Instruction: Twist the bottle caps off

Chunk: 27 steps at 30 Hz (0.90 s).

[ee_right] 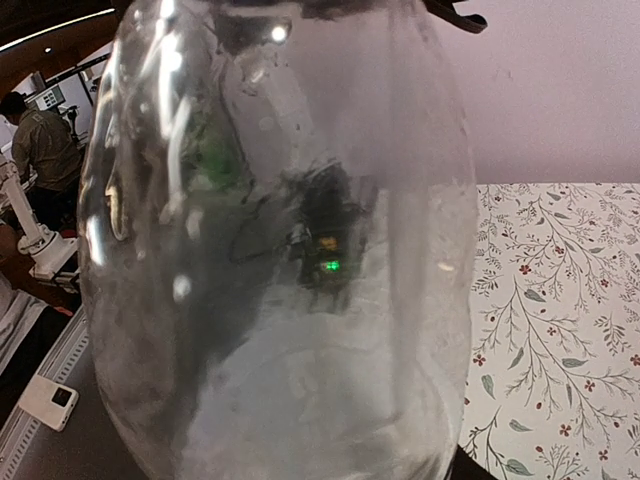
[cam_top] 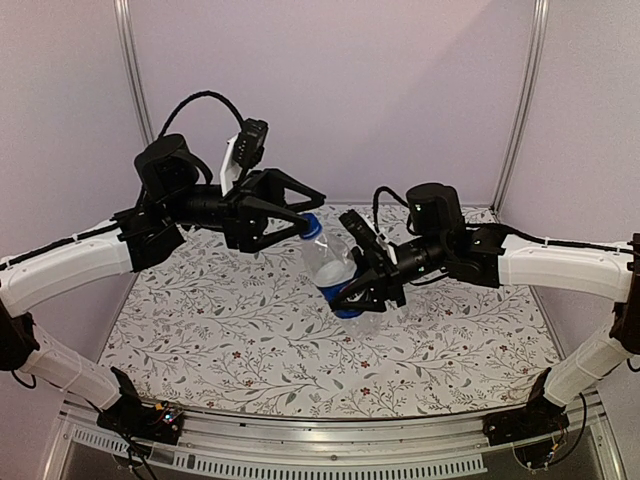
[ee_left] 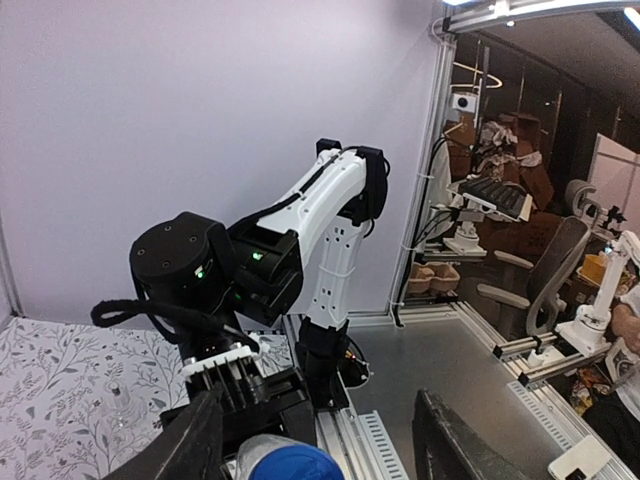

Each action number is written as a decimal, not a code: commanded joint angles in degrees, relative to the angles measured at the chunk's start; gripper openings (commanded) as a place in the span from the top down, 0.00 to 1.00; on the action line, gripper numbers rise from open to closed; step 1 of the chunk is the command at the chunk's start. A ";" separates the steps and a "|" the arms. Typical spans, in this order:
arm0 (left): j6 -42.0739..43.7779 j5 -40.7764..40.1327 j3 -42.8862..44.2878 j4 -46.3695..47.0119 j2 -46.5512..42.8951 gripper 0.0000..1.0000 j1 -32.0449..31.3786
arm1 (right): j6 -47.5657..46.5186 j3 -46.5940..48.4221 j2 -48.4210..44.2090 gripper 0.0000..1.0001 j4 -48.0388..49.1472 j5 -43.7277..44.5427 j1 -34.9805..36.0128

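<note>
A clear bottle (cam_top: 333,262) with a blue label band is held tilted above the table, its blue cap (cam_top: 311,227) pointing up and left. My right gripper (cam_top: 350,285) is shut on the bottle's lower body. In the right wrist view the bottle (ee_right: 280,250) fills the frame and hides the fingers. My left gripper (cam_top: 313,212) straddles the cap. In the left wrist view the blue cap (ee_left: 290,462) sits at the bottom edge, close to the left finger (ee_left: 195,440), with a clear gap to the right finger (ee_left: 450,440). The left gripper (ee_left: 320,400) is open.
The floral tablecloth (cam_top: 250,340) covers the table under both arms. An aluminium rail (cam_top: 320,440) runs along the near edge with both arm bases on it. Pale walls and frame posts (cam_top: 130,70) close in the back and sides.
</note>
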 commanded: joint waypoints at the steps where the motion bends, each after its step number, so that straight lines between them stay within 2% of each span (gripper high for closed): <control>1: -0.61 0.57 -1.22 2.53 0.50 0.37 0.58 | 0.63 0.97 0.37 0.53 1.77 -1.29 -0.27; 9: -0.09 -0.71 -1.86 2.62 0.54 0.35 0.58 | 1.21 0.92 0.40 0.53 2.30 -1.84 -0.27; 20: 0.18 -0.65 -2.19 2.26 0.43 0.56 0.47 | 1.58 0.77 0.62 0.53 2.65 -1.32 -0.27; 27: 0.97 -1.20 -2.55 1.44 0.32 0.60 0.37 | 1.74 0.84 0.68 0.53 2.58 -0.72 -0.27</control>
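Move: The bottle cap sits almost between the left hand's open fingers, level front to back, about 1 cm to its right and 2 cm below. The Pepsi bottle's middle, held by the right gripper, is some 6 cm to the left hand's right, 2 cm back and 11 cm below. From the right hand the cap is about 12 cm above, 5 cm to its left and 1 cm ahead. The left fingers sink about 1 cm and close in around the cap while the right hand keeps the bottle. ##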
